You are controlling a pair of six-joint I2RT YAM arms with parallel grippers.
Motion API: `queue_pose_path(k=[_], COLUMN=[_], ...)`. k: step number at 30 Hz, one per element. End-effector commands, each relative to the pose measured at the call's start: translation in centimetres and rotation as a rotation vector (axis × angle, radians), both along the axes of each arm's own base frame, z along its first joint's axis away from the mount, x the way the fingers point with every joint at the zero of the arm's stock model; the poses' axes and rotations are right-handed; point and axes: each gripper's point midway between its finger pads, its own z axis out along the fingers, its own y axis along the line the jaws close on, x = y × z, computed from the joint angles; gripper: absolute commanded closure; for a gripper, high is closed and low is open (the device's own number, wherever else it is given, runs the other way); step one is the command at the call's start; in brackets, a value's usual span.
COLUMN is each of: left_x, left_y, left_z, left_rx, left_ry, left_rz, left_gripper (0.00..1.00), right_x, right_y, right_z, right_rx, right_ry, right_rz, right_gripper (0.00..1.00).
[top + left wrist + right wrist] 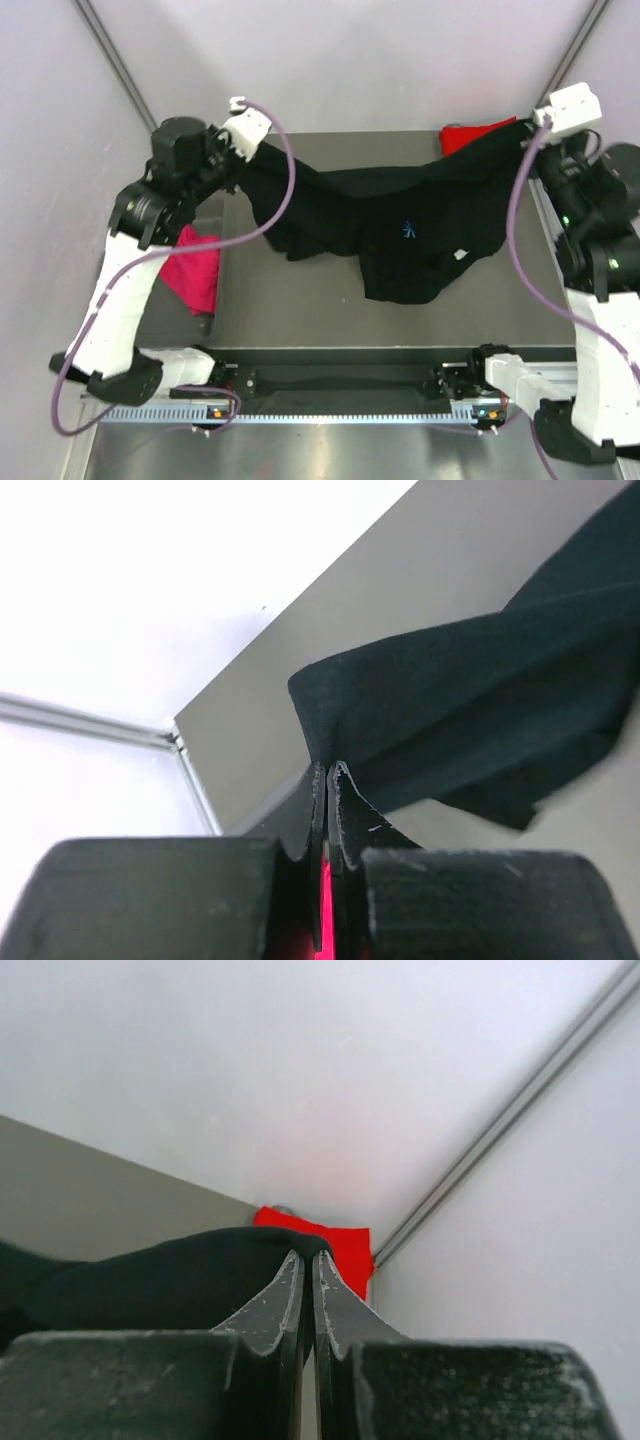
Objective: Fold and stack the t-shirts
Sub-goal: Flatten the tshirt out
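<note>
The black t-shirt [400, 235], with a small light-blue starburst and a white label, hangs stretched between both grippers above the table, sagging in the middle. My left gripper [250, 150] is shut on its left end, seen in the left wrist view [327, 768] with the cloth [480, 690] pinched at the tips. My right gripper [528, 135] is shut on its right end, and the right wrist view [307, 1255] shows the cloth [160, 1280] draped over the tips. The red t-shirt [470, 132] lies at the far right corner, also in the right wrist view [330, 1240]. The magenta t-shirt [195, 265] lies at the left edge. The green one is out of view.
The dark grey table [300, 310] is enclosed by pale walls with metal frame rails [120, 60]. A rail with the arm bases [340, 385] runs along the near edge.
</note>
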Motion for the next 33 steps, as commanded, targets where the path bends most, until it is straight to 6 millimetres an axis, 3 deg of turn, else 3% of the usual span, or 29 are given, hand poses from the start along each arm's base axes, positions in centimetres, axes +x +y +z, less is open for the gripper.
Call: queue_pose_path(k=[1,3,4,5,6,7,8,9,10,11,12,13,15,16,18,19,22,23,28,29,30,33], left_x=[-2.0,-4.8,-5.8,-7.0,-7.8,-8.6,-9.3,-9.7,-10.1,-10.2,-10.2,-10.2,-8.8,-8.1,-6.4,-6.1,-7.0,-8.1,-16.4,-17.4,-18.3,-19.6], left_y=[0.8,0.6,0.6,0.8,0.3,0.3,0.3,0.2,0.2,0.3,0.3,0.5,0.4,0.7,0.4,0.2,-0.7,-1.5,-1.0,-0.7,-0.3,0.6], left_z=[-0.2,-0.9,-1.9,-3.5,-4.9,-6.7,-9.4,-11.0,-13.6,-14.8,-15.9,-18.1,-19.6,-21.5,-22.6,-24.2,-27.2,-28.0,-32.6,-33.0,-33.4,-33.3], left_rx=[0.002,-0.015,-0.011,-0.003,-0.008,0.012,0.034,0.045,0.062,0.072,0.081,0.109,0.134,0.173,0.196,0.231,0.228,0.203,0.233,0.250,0.270,0.300], left_ry=[-0.022,-0.008,0.021,0.050,0.089,0.141,0.209,0.250,0.313,0.340,0.361,0.410,0.410,0.447,0.437,0.478,0.613,0.668,1.093,1.140,1.176,1.202], left_rz=[-0.018,-0.091,-0.116,-0.135,-0.174,-0.197,-0.219,-0.234,-0.239,-0.237,-0.241,-0.235,-0.211,-0.193,-0.187,-0.208,-0.263,-0.319,-0.475,-0.485,-0.491,-0.504], left_gripper=[1.00,1.00,1.00,1.00,1.00,1.00,1.00,1.00,1.00,1.00,1.00,1.00,1.00,1.00,1.00,1.00,1.00,1.00,1.00,0.94,0.81,0.66], right_x=[-4.8,-6.6,-6.6,-7.5,-6.9,-6.8,-7.2,-6.3,-6.0,-5.7,-5.1,-4.7,-3.5,-2.3,-1.0,0.2,1.5,1.9,1.1,0.8,0.4,-0.5], right_y=[-1.2,-1.4,-1.3,-1.4,-1.5,-1.7,-1.7,-2.3,-2.4,-2.6,-2.7,-2.7,-2.5,-2.6,-2.6,-2.6,-2.3,-2.0,-1.0,-1.0,-0.8,-0.4], right_z=[3.6,3.1,1.0,0.3,-2.4,-3.9,-5.0,-8.4,-9.6,-10.8,-13.2,-14.0,-16.5,-17.1,-18.7,-19.4,-21.5,-22.5,-24.7,-24.5,-25.0,-25.3], right_rx=[-0.005,-0.012,-0.032,-0.041,-0.054,-0.083,-0.101,-0.126,-0.155,-0.165,-0.178,-0.187,-0.191,-0.194,-0.203,-0.206,-0.191,-0.187,-0.175,-0.175,-0.174,-0.154], right_ry=[-0.112,-0.105,-0.046,-0.040,0.024,0.056,0.065,0.140,0.157,0.180,0.234,0.248,0.307,0.317,0.347,0.356,0.409,0.442,0.497,0.489,0.501,0.520], right_rz=[-0.043,-0.045,-0.036,-0.035,-0.040,-0.045,-0.044,-0.069,-0.074,-0.080,-0.083,-0.081,-0.075,-0.079,-0.083,-0.085,-0.076,-0.064,0.000,0.003,0.011,0.036], right_gripper=[1.00,1.00,1.00,1.00,1.00,1.00,1.00,1.00,1.00,1.00,1.00,1.00,1.00,1.00,1.00,1.00,1.00,1.00,1.00,1.00,1.00,1.00])
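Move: Both hands hold the black t-shirt up by its corners. Its middle is about 23 cm right of the left hand, level fore-and-aft and 20 cm below. The left hand's laying spot on the table is some 16 cm back and 37 cm below, with the pink t-shirt in the bin 15 cm left, 6 cm back. The right hand's lowering point is 27 cm straight below; the red t-shirt lies about 19 cm ahead, 8 cm right and 42 cm below. Swing both shut grippers back 8-10 cm with the t-shirt, then drop them. Take the left one down about 34 cm and farther back towards the table's near edge, tipping it some 65 degrees down and turning it clockwise, then part its fingers to let the corner go. Lower the right one while swinging it forward again, tipping down, and keep its corner pinched above the table. ##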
